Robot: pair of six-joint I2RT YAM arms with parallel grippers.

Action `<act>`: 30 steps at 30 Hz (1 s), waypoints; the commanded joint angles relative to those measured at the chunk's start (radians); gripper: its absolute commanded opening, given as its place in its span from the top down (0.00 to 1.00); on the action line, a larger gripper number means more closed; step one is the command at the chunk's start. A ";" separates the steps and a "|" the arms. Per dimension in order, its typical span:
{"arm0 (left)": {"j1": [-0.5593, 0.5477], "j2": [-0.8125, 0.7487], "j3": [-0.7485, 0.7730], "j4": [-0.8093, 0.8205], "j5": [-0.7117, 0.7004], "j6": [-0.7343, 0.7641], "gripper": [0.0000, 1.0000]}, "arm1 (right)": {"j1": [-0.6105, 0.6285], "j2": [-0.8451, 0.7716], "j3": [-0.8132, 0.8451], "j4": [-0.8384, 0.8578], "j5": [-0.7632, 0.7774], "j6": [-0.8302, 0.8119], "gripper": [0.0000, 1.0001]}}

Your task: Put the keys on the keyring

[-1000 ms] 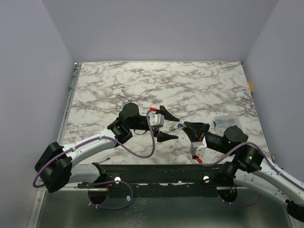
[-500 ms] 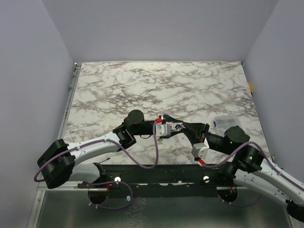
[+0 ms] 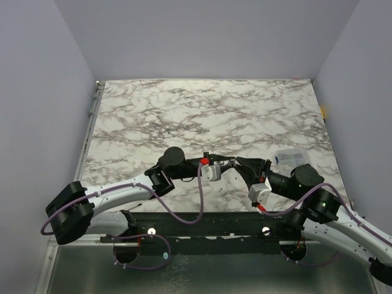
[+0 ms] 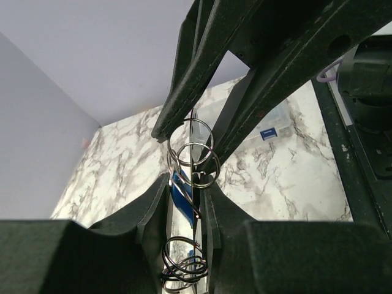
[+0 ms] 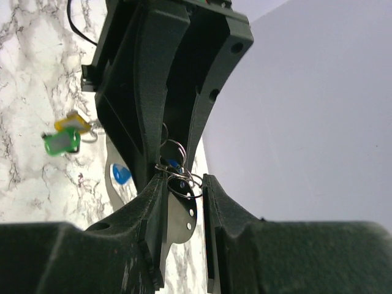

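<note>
Both grippers meet above the table's near middle. My right gripper [image 3: 240,163] [image 5: 184,180] is shut on the keyring [image 4: 195,144], a bunch of thin silver loops with a flat silvery tag [image 5: 180,217], held in the air. My left gripper [image 3: 222,164] [image 4: 187,184] faces it, jaws narrowed onto the blue key [image 4: 180,187], which hangs in that bunch. More loops [image 4: 184,266] dangle lower between the left pads. The green key [image 5: 61,142] and the yellow key [image 5: 72,122] hang together from the bunch. In the top view the arms hide the keys.
A small clear plastic box [image 3: 288,156] lies on the marble table [image 3: 184,110] to the right, just beyond the right arm. A black rail [image 3: 202,223] runs along the near edge. Lilac walls close in the left, right and back.
The left gripper moved right to the right gripper, and its jaws narrowed from wide open to close around the blue key. The right arm held still.
</note>
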 commanded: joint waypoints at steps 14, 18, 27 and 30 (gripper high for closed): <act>0.009 -0.114 -0.083 0.001 -0.276 0.208 1.00 | -0.001 -0.072 0.120 -0.274 0.015 0.455 0.35; 0.006 -0.128 -0.093 -0.034 -0.276 0.274 1.00 | -0.002 -0.038 0.153 -0.214 0.180 0.635 0.28; -0.007 -0.203 -0.129 -0.150 -0.407 0.466 1.00 | -0.075 0.606 0.510 -0.530 0.736 1.241 0.28; -0.006 -0.248 -0.146 -0.182 -0.429 0.507 1.00 | -0.233 0.681 0.494 -0.529 0.559 1.418 0.28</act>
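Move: The keyring is pinched between both hands' fingertips, about 1 cm to the left hand's right and 2 cm to the right hand's left, at their height. The grey strap hangs some 4 cm below and 2 cm forward of the left hand, the green key roughly 8 cm below and 2 cm nearer the base. The clear box lies on the table about 18 cm ahead, 26 cm right and 28 cm below the right hand. Backing off a couple of centimetres towards its base and to the right, the right hand opens and lets go of the keyring, then sweeps some 12 cm forward past it, turning clockwise and tipping its fingers down, sinking at the end. The left hand keeps its pinch and draws the keyring about 6 cm left and 5 cm forward, swinging roughly 20 degrees counter-clockwise while rolling. ##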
